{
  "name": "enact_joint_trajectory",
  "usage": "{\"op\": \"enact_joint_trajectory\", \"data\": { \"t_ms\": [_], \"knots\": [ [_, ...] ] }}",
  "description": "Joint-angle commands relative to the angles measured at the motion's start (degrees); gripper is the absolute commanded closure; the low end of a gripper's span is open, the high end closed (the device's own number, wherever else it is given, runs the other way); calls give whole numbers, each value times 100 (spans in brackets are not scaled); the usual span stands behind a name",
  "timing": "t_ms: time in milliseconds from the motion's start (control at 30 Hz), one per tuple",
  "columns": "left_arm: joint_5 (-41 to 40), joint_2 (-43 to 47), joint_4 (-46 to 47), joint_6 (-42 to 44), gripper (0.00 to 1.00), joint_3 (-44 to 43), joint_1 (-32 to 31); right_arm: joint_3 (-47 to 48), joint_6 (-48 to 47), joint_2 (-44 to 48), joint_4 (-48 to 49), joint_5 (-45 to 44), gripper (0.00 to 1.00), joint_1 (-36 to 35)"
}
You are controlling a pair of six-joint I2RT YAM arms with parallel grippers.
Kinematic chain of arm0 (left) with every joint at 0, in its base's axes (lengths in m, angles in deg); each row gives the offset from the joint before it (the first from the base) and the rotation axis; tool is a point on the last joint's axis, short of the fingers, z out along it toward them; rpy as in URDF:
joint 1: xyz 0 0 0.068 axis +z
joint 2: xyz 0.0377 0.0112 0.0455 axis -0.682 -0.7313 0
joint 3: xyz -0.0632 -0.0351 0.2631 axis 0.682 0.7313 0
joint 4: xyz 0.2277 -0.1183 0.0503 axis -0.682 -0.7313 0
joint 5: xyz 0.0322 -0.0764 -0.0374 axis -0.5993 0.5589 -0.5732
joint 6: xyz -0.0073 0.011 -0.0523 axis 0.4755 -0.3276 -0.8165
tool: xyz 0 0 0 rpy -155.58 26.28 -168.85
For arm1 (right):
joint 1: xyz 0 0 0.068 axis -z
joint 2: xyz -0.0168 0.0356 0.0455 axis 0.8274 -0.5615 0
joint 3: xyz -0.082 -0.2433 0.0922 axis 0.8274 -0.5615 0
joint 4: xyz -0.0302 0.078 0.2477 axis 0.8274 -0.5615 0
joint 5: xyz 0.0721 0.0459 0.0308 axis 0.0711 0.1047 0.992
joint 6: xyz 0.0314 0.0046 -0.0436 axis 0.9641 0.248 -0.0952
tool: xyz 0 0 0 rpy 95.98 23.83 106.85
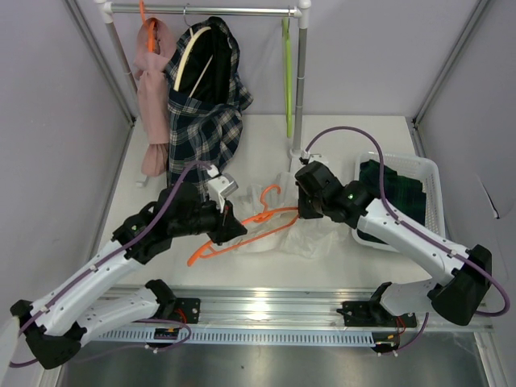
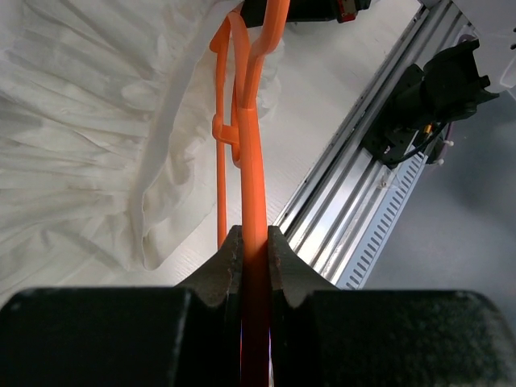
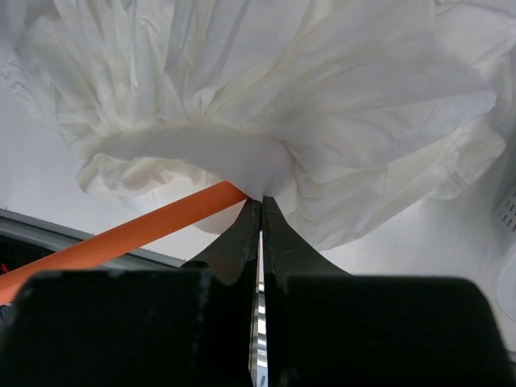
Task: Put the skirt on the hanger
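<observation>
The dark green tartan skirt lies bunched in a white basket at the right, with no gripper on it. The lime-green hanger hangs from the rack rail at the back. My left gripper is shut on the bar of an orange hanger held up over the table's middle. My right gripper is shut on the gathered edge of a white ruffled garment, which lies under and beside that orange hanger.
A clothes rack at the back carries a pink garment on another orange hanger and a navy-and-white checked garment on a cream hanger. A metal rail runs along the table's near edge.
</observation>
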Motion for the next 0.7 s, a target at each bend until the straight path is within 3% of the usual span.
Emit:
{"op": "enact_joint_trajectory", "data": {
  "t_ms": [0,300,667],
  "knots": [
    [-76,-81,687,-144,100,75,-169,379,101,227,-63,-97,100,-85],
    [-147,-774,1355,-224,100,189,-204,458,242,359,-203,-237,100,-349],
    [152,-1768,2559,-452,100,611,-222,-472,312,684,165,-229,100,-367]
  ]
}}
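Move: The left hand holds the orange hanger. From this hand the white skirt's waist opening lies about 12 cm to the right, 8 cm ahead and 9 cm below; the hanger's right end is level with its rim, 12 cm right, 9 ahead and 6 below. The right hand pinches the waistband, with that end barely 2 cm to its left. From the right hand the basket is roughly 25 cm right, 11 ahead and 16 below. Rightward, downward and somewhat forward, about 9 cm in all and sinking faster towards the end, the left hand keeps its grip on the hanger and feeds its right end further under the waistband. The right hand, fingers still shut on the band, lifts it some 2 cm, then lowers it again while drawing back about 2.5 cm. ##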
